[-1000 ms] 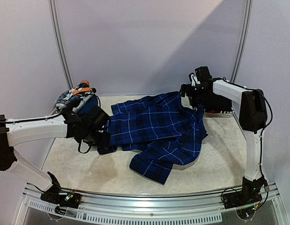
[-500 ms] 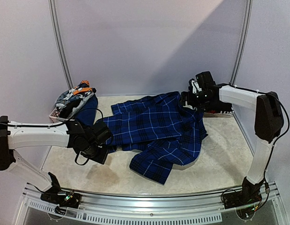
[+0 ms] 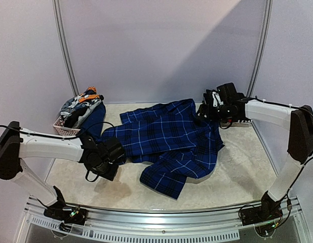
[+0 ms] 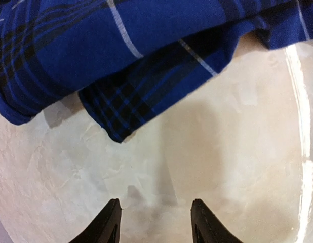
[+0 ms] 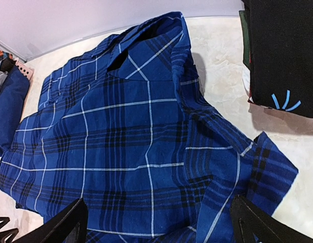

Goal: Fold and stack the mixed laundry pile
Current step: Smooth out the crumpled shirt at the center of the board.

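A blue plaid shirt lies spread and rumpled across the middle of the table. My left gripper hovers low by its left edge. In the left wrist view that gripper is open over bare table, and the shirt's hem lies just ahead of its fingertips. My right gripper hangs at the shirt's far right corner. It stands wide open above the plaid cloth, its jaws holding nothing. More of the laundry pile, grey, white and orange pieces, sits heaped at the back left.
A pale lattice basket holds that heap, and a dark blue garment drapes beside it. A folded black garment with a small blue mark lies at the back right, close to the right arm. Walls close off the back and both sides.
The left arm has slid toward the near side and a little right along the shirt's left edge. The right arm has stretched out lower, and its gripper has shifted slightly right.
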`<state>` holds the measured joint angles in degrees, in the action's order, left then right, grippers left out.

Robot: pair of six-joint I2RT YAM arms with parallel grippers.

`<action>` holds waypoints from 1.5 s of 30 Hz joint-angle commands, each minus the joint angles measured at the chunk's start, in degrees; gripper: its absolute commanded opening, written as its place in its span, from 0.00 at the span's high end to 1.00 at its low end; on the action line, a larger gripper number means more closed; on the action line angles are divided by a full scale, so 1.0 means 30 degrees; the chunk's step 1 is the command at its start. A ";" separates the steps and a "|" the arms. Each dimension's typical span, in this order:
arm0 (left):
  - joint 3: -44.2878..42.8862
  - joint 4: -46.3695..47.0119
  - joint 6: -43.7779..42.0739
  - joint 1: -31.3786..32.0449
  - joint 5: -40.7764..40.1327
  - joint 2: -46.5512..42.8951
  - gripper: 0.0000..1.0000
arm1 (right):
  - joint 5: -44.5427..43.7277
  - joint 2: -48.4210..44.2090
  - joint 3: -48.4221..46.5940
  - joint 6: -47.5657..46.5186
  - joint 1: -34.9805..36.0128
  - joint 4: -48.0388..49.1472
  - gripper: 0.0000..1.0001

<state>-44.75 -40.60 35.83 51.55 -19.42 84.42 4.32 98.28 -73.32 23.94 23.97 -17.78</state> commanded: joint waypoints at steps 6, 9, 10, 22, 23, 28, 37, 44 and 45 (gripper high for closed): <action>0.0000 0.3128 -0.0675 -0.1350 -0.0572 0.1812 0.52 | -0.0326 -0.1219 0.1275 0.0429 0.0358 0.0746 0.01; -0.0210 0.3296 -0.0969 -0.1818 -0.0880 0.2167 0.52 | -0.0351 -0.1424 0.1550 0.0399 0.0417 0.0890 0.01; -0.0289 0.3274 -0.1026 -0.1965 -0.0990 0.2282 0.52 | -0.0369 -0.1480 0.1657 0.0394 0.0401 0.0961 0.01; 0.0035 0.5350 -0.2334 -0.3668 -0.0882 0.3188 0.65 | -0.0639 -0.1176 0.2230 0.0312 0.0478 0.1465 0.01; 0.0035 0.5585 -0.2401 -0.3764 -0.0840 0.3263 0.66 | -0.0735 -0.1221 0.2328 0.0350 0.0504 0.1498 0.01; -0.0024 0.6786 -0.2652 -0.4112 -0.0784 0.3608 0.83 | -0.1327 -0.1590 0.2961 0.0661 0.0707 0.1351 0.01; -0.0418 0.5191 -0.2472 -0.4120 -0.0581 0.1658 1.00 | -0.2286 -0.3357 0.5017 0.1588 0.0954 0.1443 0.01; -0.0629 0.2589 -0.1878 -0.3952 0.0748 -0.0632 1.00 | -0.2271 -0.4936 0.6681 0.1906 0.1027 0.2520 0.01; -0.0741 0.2135 -0.1791 -0.3880 0.0975 -0.0792 1.00 | -0.2224 -0.4980 0.6733 0.1917 0.1037 0.2663 0.01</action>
<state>-45.21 -27.73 29.02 39.75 -19.62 84.42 -1.61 85.03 -54.70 28.53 26.39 -12.51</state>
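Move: From the left hand, the shirt's near-left edge lies about 8 cm ahead, 1 cm to the left and 3 cm below. The sleeve at the near middle is some 20 cm right, 1 cm back; the laundry basket about 27 cm ahead and 23 cm left. From the right hand, the shirt's right fold is roughly 5 cm back, 7 cm right and 14 cm below, and the black folded stack 8 cm ahead, 13 cm right. Bring the half-open left gripper forward about 8 cm, sinking some 2 cm, to the shirt's near-left edge; shut the fingers to pinch the hem, then raise it about 4 cm. Draw the right hand back some 6 cm, drifting right over the shirt's right side, fingers still wide open; dip it, then start up again. ##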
